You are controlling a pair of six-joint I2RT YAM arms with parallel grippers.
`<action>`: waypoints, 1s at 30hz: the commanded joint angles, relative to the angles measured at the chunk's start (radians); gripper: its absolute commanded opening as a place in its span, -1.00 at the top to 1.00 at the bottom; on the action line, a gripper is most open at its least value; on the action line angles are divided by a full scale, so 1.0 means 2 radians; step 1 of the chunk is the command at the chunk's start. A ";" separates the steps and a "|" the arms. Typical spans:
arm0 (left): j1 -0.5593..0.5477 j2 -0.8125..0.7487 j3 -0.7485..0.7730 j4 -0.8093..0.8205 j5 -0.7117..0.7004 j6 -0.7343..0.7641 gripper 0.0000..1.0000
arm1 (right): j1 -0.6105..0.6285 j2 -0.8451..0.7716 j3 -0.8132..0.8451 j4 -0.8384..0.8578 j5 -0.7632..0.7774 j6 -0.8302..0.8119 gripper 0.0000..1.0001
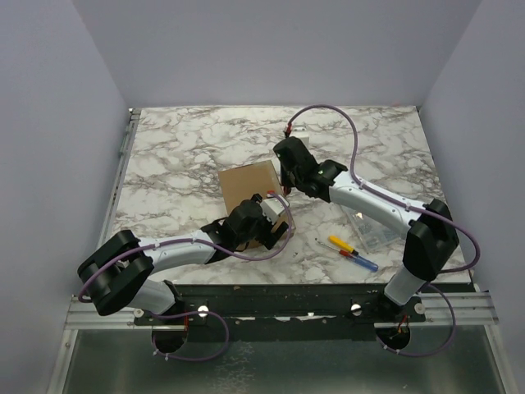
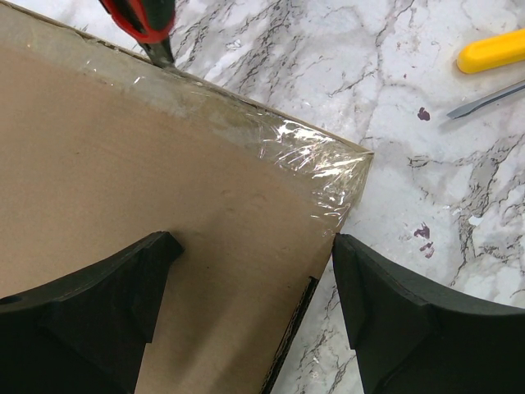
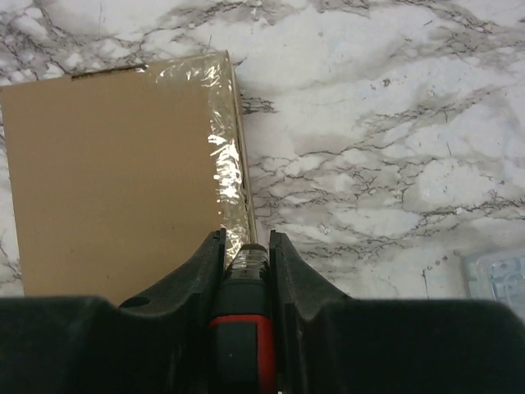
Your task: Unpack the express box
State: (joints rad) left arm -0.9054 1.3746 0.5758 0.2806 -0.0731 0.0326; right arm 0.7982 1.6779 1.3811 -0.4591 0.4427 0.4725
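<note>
The express box (image 1: 246,187) is a flat brown cardboard mailer lying shut on the marble table, with clear tape (image 3: 228,164) along its right edge. My right gripper (image 3: 246,240) is shut on a red and black tool (image 3: 244,328). The tool's tip (image 2: 162,53) rests about midway along that taped edge. My left gripper (image 2: 254,246) is open and straddles the box's near right edge. One finger (image 2: 123,287) hangs over the cardboard top and the other finger (image 2: 394,312) over the table beside the box. In the top view the left gripper (image 1: 277,215) is at the box's near right corner, and the right gripper (image 1: 285,182) is farther back along the right edge.
A clear plastic case (image 1: 373,230) lies right of the box, under the right arm. A yellow-handled screwdriver (image 1: 343,244) and a blue-handled one (image 1: 365,263) lie near the table's front edge. Grey walls stand on three sides.
</note>
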 commanded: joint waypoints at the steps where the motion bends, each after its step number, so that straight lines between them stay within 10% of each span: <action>1: 0.008 0.019 -0.005 -0.015 -0.052 -0.012 -0.67 | 0.029 -0.019 -0.008 -0.082 -0.026 0.017 0.99; 30: 0.009 0.023 -0.004 -0.016 -0.054 -0.014 -0.66 | 0.107 -0.117 -0.102 -0.116 -0.002 0.108 1.00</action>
State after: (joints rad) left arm -0.9104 1.3785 0.5758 0.2874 -0.0845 0.0257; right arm 0.9386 1.4673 1.2133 -0.6201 0.5461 0.6296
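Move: The right hand holds the red knife tip-down on the taped right-hand seam of the box; the box's near right corner, where that seam ends, lies about 11 cm back, 3 cm right and 11 cm below that hand. The box's middle is some 4 cm back and 10 cm left of it, the yellow-handled tool about 17 cm back and 18 cm right. From the left hand, the same corner is level ahead-wise, roughly 7 cm to the right and 2 cm lower. Keeping its grip on the knife, the right hand draws it back towards the robot by about 8 cm, nearly level, bringing the blade tip along the taped seam towards the near right corner, first straight back and then, over the second half, drifting some 2 cm right with the slant of the box edge. The left hand stays put at the near end with its fingers wide, one fingertip still resting on the box top, bracing it while the blade travels, and the right wrist keeps its attitude to within about 5 degrees. ##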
